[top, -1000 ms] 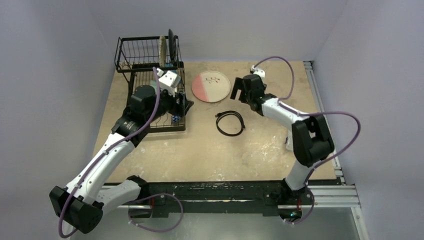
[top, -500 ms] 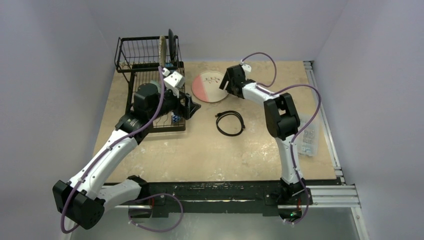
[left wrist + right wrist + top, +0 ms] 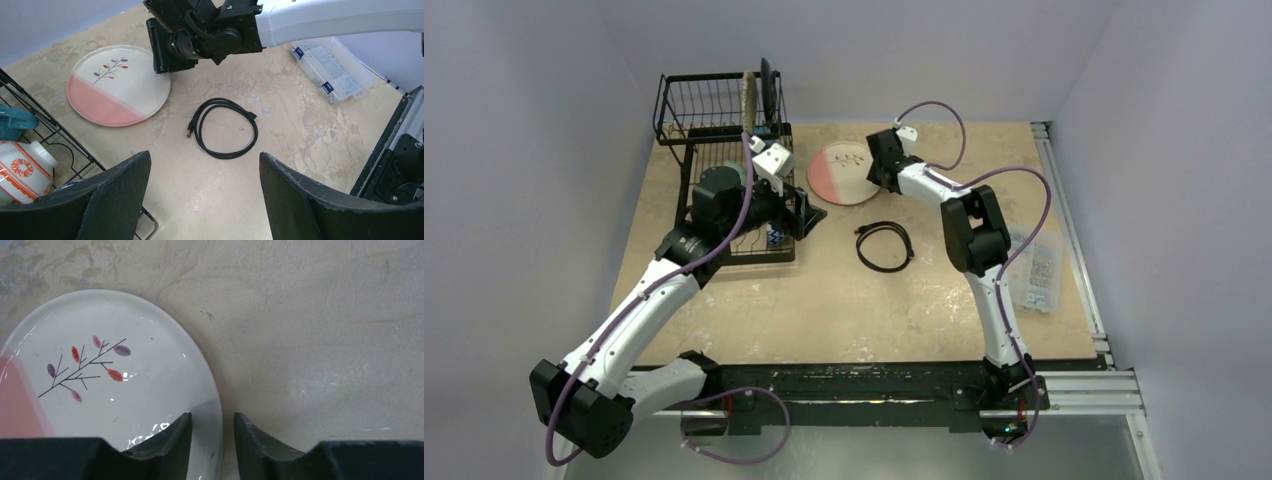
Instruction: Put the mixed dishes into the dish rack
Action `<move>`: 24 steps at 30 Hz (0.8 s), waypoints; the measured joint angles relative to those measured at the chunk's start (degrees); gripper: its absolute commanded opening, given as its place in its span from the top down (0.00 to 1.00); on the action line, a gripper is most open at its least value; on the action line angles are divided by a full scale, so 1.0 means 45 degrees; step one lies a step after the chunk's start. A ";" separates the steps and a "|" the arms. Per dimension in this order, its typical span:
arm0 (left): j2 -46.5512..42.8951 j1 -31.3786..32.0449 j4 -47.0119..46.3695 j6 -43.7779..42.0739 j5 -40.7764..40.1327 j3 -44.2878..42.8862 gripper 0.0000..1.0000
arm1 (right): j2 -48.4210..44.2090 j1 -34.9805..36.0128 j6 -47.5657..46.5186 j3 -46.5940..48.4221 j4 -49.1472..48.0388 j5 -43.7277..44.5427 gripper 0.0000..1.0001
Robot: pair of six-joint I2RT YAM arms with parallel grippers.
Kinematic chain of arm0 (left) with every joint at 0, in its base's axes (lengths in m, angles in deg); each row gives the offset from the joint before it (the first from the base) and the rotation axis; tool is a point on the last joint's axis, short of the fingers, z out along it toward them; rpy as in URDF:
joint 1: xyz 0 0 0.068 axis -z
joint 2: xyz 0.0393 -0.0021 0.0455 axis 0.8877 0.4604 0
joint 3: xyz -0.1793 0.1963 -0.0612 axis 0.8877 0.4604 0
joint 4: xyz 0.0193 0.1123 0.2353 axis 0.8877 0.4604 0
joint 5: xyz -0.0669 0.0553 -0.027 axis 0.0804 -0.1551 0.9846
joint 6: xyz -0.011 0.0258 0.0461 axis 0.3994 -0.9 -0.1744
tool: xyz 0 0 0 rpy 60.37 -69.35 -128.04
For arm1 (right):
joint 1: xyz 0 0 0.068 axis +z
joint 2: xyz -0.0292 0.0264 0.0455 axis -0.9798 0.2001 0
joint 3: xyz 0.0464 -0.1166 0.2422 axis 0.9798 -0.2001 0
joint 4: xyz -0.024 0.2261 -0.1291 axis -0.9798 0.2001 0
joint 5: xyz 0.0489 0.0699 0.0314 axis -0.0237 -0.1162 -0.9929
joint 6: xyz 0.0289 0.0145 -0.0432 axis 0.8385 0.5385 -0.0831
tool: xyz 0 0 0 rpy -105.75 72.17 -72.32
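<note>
The pink-and-white large plate lies flat on the table right of the dish rack; it also shows in the left wrist view and the right wrist view. My right gripper is low at the plate's right edge, jaws open a little, one finger over the plate and one over the table, astride the rim. My left gripper is open and empty above the table by the rack's right side. A speckled plate and a black plate stand upright in the rack. A red-patterned bowl sits in the lower tray.
A black coiled cable lies on the table in front of the plate, also in the left wrist view. A clear plastic parts box sits at the right edge. A teal-blue piece shows in the rack beside the bowl.
My right arm has reached left and down to the plate's right rim. My left gripper shifted right off the rack a second ago and has since stayed put.
</note>
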 measured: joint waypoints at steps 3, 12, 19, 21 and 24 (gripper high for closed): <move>0.0000 0.0000 0.0000 -0.0005 -0.0005 0.0000 0.22 | 0.0214 0.0136 -0.0024 0.0369 0.0039 0.0063 0.78; 0.0000 0.0000 0.0000 -0.0024 -0.0029 0.0000 0.22 | 0.0107 0.0087 0.0155 0.0165 -0.0233 -0.0481 1.00; 0.0121 0.0000 0.0005 -0.0049 -0.0121 0.0000 0.22 | -0.0855 0.0005 0.0476 -0.1161 -0.0233 -0.1209 1.00; 0.0219 0.0000 0.0015 -0.0049 -0.0126 0.0000 0.22 | -0.1224 0.0005 0.0471 -0.1554 0.0010 -0.1370 1.00; 0.0340 0.0000 0.0019 -0.0049 -0.0126 0.0000 0.22 | -0.1787 0.0005 0.0461 -0.2195 0.0418 -0.1637 1.00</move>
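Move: The pink-and-white plate's right rim already sits between my right hand's half-open fingers; its middle is about 10 cm to the left and 3 cm ahead, nearly at finger height. The black cable coil lies some 21 cm straight back, and the dish rack's middle about 42 cm left and 3 cm back. From my left hand the plate is about 28 cm ahead, 9 cm to the right and 26 cm below. I shut my right fingers on the plate's right rim, easing about 1 cm left as they close, until one finger is on top of the rim and the other outside and under it. With that pinch kept, I draw back some 5 cm, almost level with the table, while the hand turns slightly and its fingertips tip a little further down. ##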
